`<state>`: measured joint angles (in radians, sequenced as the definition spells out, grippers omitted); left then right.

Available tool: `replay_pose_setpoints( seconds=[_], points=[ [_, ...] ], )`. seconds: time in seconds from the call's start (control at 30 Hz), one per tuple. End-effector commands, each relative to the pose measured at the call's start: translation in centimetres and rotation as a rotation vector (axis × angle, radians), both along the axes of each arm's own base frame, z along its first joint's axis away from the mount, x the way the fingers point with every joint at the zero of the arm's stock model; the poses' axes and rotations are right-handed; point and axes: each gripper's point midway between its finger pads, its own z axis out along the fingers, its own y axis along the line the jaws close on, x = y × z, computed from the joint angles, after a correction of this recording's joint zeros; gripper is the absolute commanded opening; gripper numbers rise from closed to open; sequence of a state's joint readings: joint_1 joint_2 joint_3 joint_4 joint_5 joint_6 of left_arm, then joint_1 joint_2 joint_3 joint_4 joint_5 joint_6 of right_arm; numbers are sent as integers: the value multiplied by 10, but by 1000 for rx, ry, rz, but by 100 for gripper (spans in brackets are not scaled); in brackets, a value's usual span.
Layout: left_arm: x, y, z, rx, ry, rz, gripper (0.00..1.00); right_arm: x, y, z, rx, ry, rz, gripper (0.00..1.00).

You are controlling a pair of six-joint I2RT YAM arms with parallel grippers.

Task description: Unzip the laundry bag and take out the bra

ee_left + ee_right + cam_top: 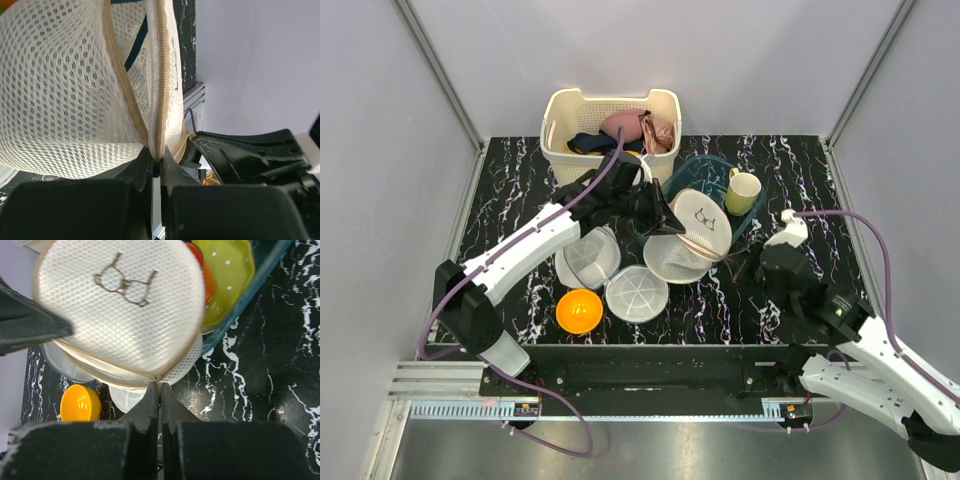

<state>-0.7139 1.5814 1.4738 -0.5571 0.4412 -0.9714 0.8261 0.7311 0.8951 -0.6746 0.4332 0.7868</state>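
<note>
The laundry bag [698, 238], a round cream mesh case with a small dark logo, is held tilted above the table between both arms. My left gripper [665, 222] is shut on the bag's far-left rim. In the left wrist view the fingertips [156, 165] pinch the beige zip tape of the laundry bag [65, 90]. A dark blue strap of the bra [136, 47] shows through the mesh. My right gripper [740, 264] is shut at the bag's near-right edge. In the right wrist view its tips [160, 386] meet on the zip seam of the laundry bag [120, 325].
A cream basket [560, 110] at the back holds a pink bra [638, 128] and dark clothes. A teal basket [708, 168] holds a yellow-green mug [742, 192]. Two white ribbed dishes [588, 258] [637, 293] and an orange bowl [579, 310] lie front left.
</note>
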Motion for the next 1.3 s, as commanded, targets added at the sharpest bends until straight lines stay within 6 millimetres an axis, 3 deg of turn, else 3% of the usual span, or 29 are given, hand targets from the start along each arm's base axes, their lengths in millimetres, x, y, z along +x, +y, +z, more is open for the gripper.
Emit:
replay_pose_setpoints(
  seconds=[0.0, 0.17, 0.27, 0.4, 0.47, 0.5, 0.53, 0.57, 0.6, 0.7, 0.83, 1.03, 1.13, 1.27],
  points=[
    [15, 9, 53, -95, -138, -11, 0, -4, -46, -10, -46, -49, -158, 0],
    [5, 1, 75, -159, -170, -135, 0, -13, -68, -29, -82, -31, -211, 0],
    [0, 0, 88, -181, -200, -184, 0, -14, -94, -23, -148, -67, -293, 0],
    [-8, -1, 94, -202, -218, -235, 0, -16, -104, -8, -177, -110, -295, 0],
    [-10, -2, 95, -204, -216, -242, 0, -17, -95, -2, -188, -93, -243, 0],
    [-9, -2, 92, -198, -213, -238, 0, -17, -92, 12, -171, -97, -233, 0],
    [-10, -3, 92, -196, -212, -239, 0, -17, -88, 9, -216, -54, -212, 3],
    [-11, -4, 91, -190, -218, -242, 0, -18, -85, 13, -220, -37, -194, 18],
    [-12, -5, 87, -181, -214, -241, 0, -17, -82, 19, -222, -33, -184, 49],
    [-16, -9, 76, -155, -212, -249, 0, -12, -71, 47, -209, -57, -148, 66],
    [-17, -10, 55, -122, -203, -245, 0, 5, -42, 71, -194, -81, -84, 69],
    [-22, -12, 33, -84, -211, -263, 0, 34, 34, 62, -102, -5, 59, 86],
    [-26, -11, 25, -69, -212, -273, 0, 46, 45, 70, -46, -17, 25, 91],
    [-28, -10, 21, -60, -217, -280, 0, 61, 41, 73, -43, -28, -67, 94]
  ],
)
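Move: My left and right fingers are both already shut on the zip edge of the laundry bag. The middle of its bra-printed top lies about 7 cm ahead and 5 cm left of my right hand, roughly level with it, and about 1 cm ahead and 5 cm right of my left. From my right hand, the yellow plate stands some 10 cm ahead, 5 cm left and 14 cm below, with the cream mug about 18 cm ahead, 8 cm right and 13 cm below. My right hand tugs the pinched zip edge about 5 cm to the right while my left keeps its pinch, rising some 5 cm and turning about 15 degrees clockwise. Then my right fingers open wide and let go; that hand lifts, swings left and forward over the printed top and starts sinking, while my left lowers again, easing back. ##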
